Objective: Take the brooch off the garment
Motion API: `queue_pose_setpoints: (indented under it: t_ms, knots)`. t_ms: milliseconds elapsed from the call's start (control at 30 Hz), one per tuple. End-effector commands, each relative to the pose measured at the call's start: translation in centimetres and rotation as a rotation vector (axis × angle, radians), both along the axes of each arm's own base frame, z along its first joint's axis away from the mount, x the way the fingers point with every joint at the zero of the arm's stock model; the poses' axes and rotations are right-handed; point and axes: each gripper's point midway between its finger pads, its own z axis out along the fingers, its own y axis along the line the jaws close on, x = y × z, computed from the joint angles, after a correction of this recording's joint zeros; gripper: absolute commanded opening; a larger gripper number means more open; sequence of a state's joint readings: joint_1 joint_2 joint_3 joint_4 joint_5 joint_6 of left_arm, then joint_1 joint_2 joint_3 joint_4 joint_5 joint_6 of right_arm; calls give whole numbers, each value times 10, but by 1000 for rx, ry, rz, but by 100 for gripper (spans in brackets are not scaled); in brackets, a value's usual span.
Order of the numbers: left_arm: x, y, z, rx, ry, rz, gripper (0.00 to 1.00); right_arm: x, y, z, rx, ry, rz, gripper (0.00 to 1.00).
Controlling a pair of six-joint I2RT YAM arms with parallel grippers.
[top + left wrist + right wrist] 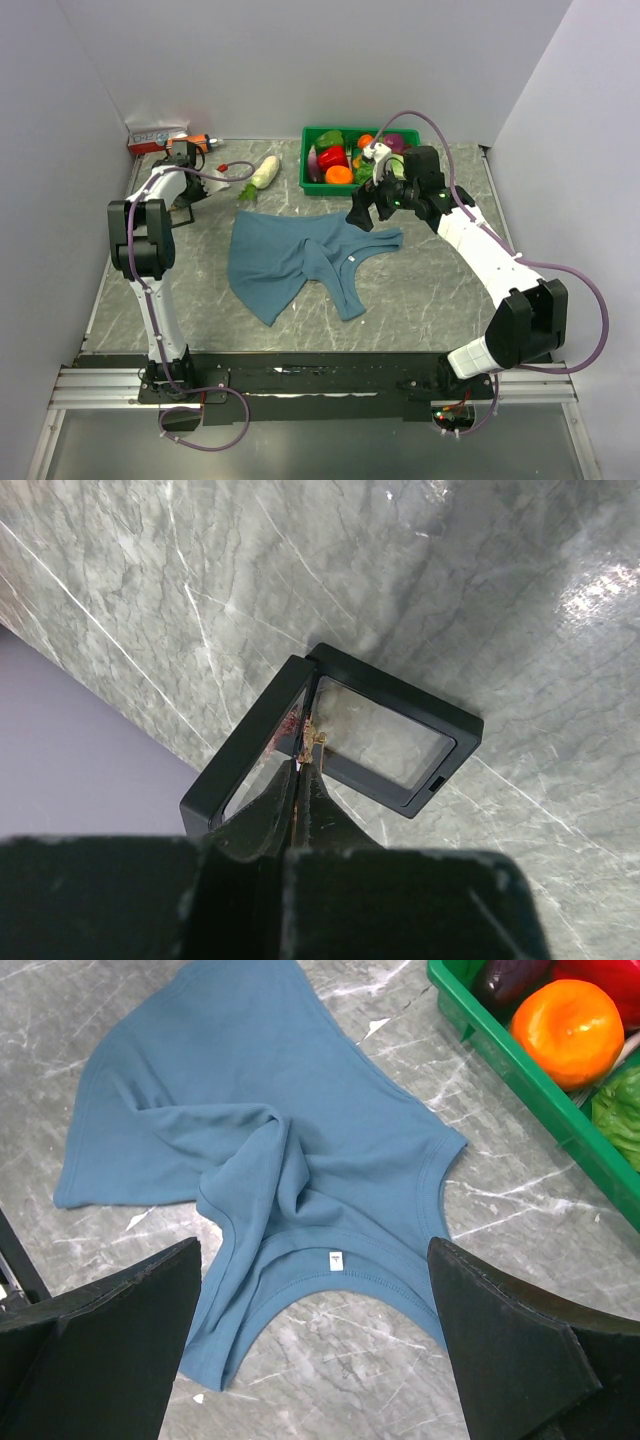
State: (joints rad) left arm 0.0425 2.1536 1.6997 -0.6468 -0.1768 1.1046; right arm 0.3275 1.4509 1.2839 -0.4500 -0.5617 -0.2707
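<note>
The brooch [313, 736], a tiny golden ornament with a reddish part, sticks out from the tips of my left gripper [302, 767], which is shut on it. It hangs over the hinge of an open black display case [392, 742] on the marble table. The teal garment [290, 258] lies crumpled in the middle of the table, its white neck label [335, 1260] facing up. My right gripper [312, 1260] hovers open above the neckline, one finger on each side and nothing between them.
A green bin [318, 185] of toy fruit and vegetables stands at the back, just behind the right gripper [366, 208]. A white radish [265, 172] and a red-and-white box [156, 138] lie at the back left. Grey walls close in both sides.
</note>
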Motion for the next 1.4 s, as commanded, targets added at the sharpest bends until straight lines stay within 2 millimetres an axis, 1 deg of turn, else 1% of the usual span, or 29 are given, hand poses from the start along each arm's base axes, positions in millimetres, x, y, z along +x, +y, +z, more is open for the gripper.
queue_pose_setpoints:
  t_ms: [0,167,267,300,367,400,500,900,1100,1300,1367]
  knots:
    - [2,1,2,-5,-12,25,1,8,4,16,10,-54,11,100]
    - [-4,-2,-1,-7,10,35,3,10,5,16,11,-56,11,100]
    - [-6,-6,1,-21,10,40,8,9,5,15,13,-53,13,100]
    - [-6,-6,2,-26,7,48,12,9,6,15,15,-54,13,100]
    - [-6,-9,4,-32,2,49,15,9,5,15,15,-52,13,100]
    - [-7,-10,5,-38,2,54,18,9,5,14,13,-49,12,100]
    - [-9,-12,5,-43,2,57,22,9,6,14,17,-48,14,100]
    - [-17,-17,2,-54,11,81,27,7,5,14,17,-52,13,100]
    - [-19,-26,3,-94,12,95,31,6,5,16,19,-56,13,100]
    - [-26,-35,9,-147,12,119,34,6,5,15,19,-56,15,100]
    - [-27,-38,16,-180,-1,135,35,6,5,16,18,-59,16,100]
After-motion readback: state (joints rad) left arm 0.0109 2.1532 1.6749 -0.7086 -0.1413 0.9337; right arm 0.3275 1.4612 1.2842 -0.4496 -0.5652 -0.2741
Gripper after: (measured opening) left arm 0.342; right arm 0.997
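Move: The left hand, still pinching the brooch, is right beside the hinge of the small black-framed case; its open bottom half lies about 2 cm back, 3 cm right and 4 cm below, the raised lid roughly 1 cm ahead, 3 cm left and 1 cm lower. The white radish is some 9 cm ahead and 27 cm right, the orange tube about 17 cm ahead and 4 cm right, both on the table. From the idle right hand, the bottom half is about 11 cm ahead, 56 cm left and 20 cm lower. Rightward and back, easing down as it goes, the left hand travels about 4 cm in all from the hinge over the case's bottom half. Its fingers open early on to roughly a third of their range and let go of the brooch; the wrist turns slightly counter-clockwise and tips a few degrees. ##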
